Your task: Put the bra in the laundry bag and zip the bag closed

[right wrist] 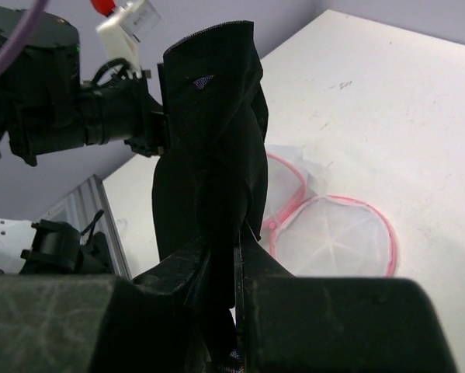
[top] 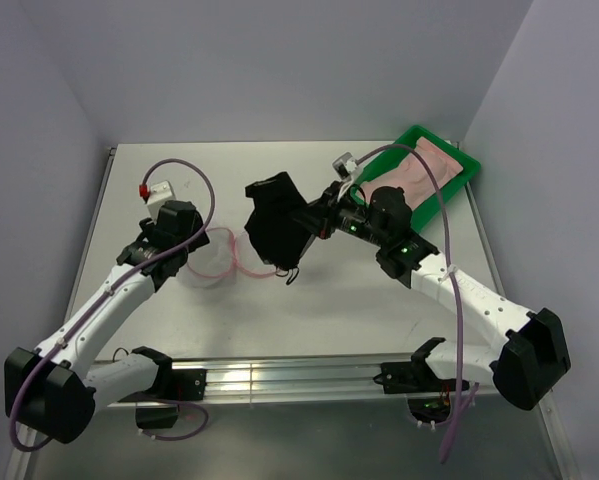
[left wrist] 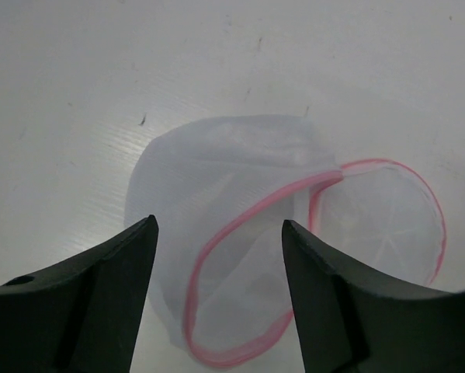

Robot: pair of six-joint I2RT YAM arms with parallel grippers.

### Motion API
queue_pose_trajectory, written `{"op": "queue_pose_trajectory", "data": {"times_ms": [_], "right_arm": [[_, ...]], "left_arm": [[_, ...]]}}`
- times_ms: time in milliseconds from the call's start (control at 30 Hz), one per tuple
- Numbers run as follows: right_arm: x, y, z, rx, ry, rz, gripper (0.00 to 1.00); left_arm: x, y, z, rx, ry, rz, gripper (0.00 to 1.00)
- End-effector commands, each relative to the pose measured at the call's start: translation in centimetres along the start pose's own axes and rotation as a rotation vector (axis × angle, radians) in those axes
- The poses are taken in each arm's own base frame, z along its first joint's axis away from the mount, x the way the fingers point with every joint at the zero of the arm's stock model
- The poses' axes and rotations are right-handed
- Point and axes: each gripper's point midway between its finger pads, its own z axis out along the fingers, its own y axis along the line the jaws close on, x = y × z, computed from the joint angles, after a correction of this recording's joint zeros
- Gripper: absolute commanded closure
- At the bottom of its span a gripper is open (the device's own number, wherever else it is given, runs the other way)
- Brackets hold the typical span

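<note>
The laundry bag (top: 217, 258) lies flat on the white table, a white mesh pouch with a pink zip rim, unzipped, its round lid (left wrist: 383, 221) folded out to the right. My left gripper (left wrist: 218, 225) hovers well above the bag's open mouth (left wrist: 240, 272), open, with nothing between its fingers. It sits at the bag's left side (top: 184, 258) in the top view. The black bra (top: 274, 225) hangs in the air over the bag's right edge. My right gripper (right wrist: 223, 249) is shut on the bra (right wrist: 209, 148), pinching its lower fabric. The bag (right wrist: 333, 233) shows below and left of it.
A green tray (top: 457, 190) holding a pink garment (top: 429, 165) stands at the back right, behind the right arm. A metal rail (top: 279, 380) runs along the near table edge. The left arm's wrist (right wrist: 53, 101) is close to the hanging bra.
</note>
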Motion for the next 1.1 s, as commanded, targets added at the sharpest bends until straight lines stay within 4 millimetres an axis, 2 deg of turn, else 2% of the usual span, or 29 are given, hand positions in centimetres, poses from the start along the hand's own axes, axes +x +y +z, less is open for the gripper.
{"op": "queue_pose_trajectory", "data": {"times_ms": [0, 100, 233, 300, 333, 367, 433, 533, 567, 600, 633, 700, 767, 800, 833, 867, 900, 933, 967, 1000, 1067], "right_arm": [[-2.2, 0.0, -0.4, -0.026, -0.08, -0.005, 1.0], [-2.6, -1.0, -1.0, -0.005, -0.106, 0.024, 1.0], [-3.2, -1.0, -1.8, -0.001, -0.129, 0.029, 1.0], [-3.4, -0.7, -2.0, -0.009, -0.134, 0.024, 1.0], [-3.3, -0.7, -2.0, -0.01, -0.134, 0.027, 1.0], [-3.5, -0.7, -2.1, -0.009, -0.142, 0.027, 1.0], [-3.5, -0.8, -2.2, 0.003, -0.151, 0.036, 1.0], [-3.7, -1.5, -2.6, 0.049, -0.185, 0.054, 1.0], [-4.3, -2.3, -2.8, 0.096, -0.221, 0.061, 1.0], [-4.7, -2.7, -2.9, 0.122, -0.243, 0.081, 1.0], [-5.0, -2.9, -3.3, 0.147, -0.268, 0.089, 1.0], [-6.3, -4.1, -3.9, 0.224, -0.34, 0.126, 1.0], [-7.0, -4.6, -4.4, 0.27, -0.391, 0.163, 1.0], [-7.5, -5.4, -4.8, 0.314, -0.425, 0.178, 1.0], [-7.3, -5.8, -4.8, 0.339, -0.436, 0.192, 1.0], [-7.3, -6.0, -4.8, 0.35, -0.454, 0.204, 1.0], [-7.1, -6.0, -4.7, 0.366, -0.47, 0.225, 1.0], [-6.2, -6.9, -4.5, 0.404, -0.474, 0.24, 1.0], [-6.3, -6.8, -4.3, 0.401, -0.5, 0.256, 1.0], [-5.6, -6.4, -3.7, 0.395, -0.495, 0.266, 1.0], [-4.0, -7.7, -3.1, 0.462, -0.508, 0.28, 1.0]], "left_arm": [[0.1, -2.5, 0.0, 0.132, 0.073, 0.043, 0.3], [1.3, -2.9, 0.0, 0.17, 0.11, 0.042, 0.34], [1.7, -2.9, 0.5, 0.166, 0.128, 0.052, 0.36], [1.7, -3.3, 0.8, 0.17, 0.136, 0.059, 0.5], [1.6, -3.7, 0.8, 0.181, 0.138, 0.055, 0.61], [1.3, -4.1, 0.9, 0.193, 0.129, 0.046, 0.82], [1.7, -5.1, 0.9, 0.242, 0.143, 0.037, 0.99], [1.7, -7.0, 0.5, 0.338, 0.143, 0.012, 1.0], [2.5, -8.0, -0.1, 0.399, 0.171, 0.009, 1.0], [2.1, -9.5, -1.0, 0.468, 0.152, -0.015, 1.0], [2.5, -10.3, -1.7, 0.514, 0.157, -0.021, 1.0], [1.9, -13.3, -4.4, 0.664, 0.126, -0.06, 1.0], [2.2, -14.6, -6.5, 0.776, 0.138, -0.111, 1.0], [1.2, -15.7, -7.6, 0.855, 0.096, -0.148, 1.0], [2.4, -15.4, -7.5, 0.868, 0.116, -0.163, 1.0], [2.3, -15.4, -8.1, 0.885, 0.118, -0.213, 1.0], [2.5, -15.0, -7.8, 0.875, 0.106, -0.241, 1.0], [3.5, -14.5, -7.3, 0.871, 0.104, -0.258, 1.0], [3.6, -14.1, -7.2, 0.861, 0.096, -0.284, 1.0], [3.8, -13.6, -6.6, 0.834, 0.084, -0.303, 1.0], [4.4, -13.0, -6.3, 0.836, 0.067, -0.338, 1.0]]}}
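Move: The left hand hangs open just over the mesh bag, the pink rim to be gripped some 3 cm to its right, 3 cm below and about level fore-and-aft; the bag's round lid is about 15 cm right, 5 below. The bra is some 19 cm right, 3 back and 8 above. From the right hand, already holding the bra, the rim lies about 22 cm left, 3 ahead and 18 below, the lid roughly 16 left, 1 ahead and 20 below. Easing right and down some 3 cm each way, the left hand shuts its fingers on the bag's pink rim, then draws it about 11 cm farther right and slightly back, rising a little, turning clockwise and rolling its left side down. The right hand keeps its hold on the bra, carrying it right and forward while turning clockwise. ##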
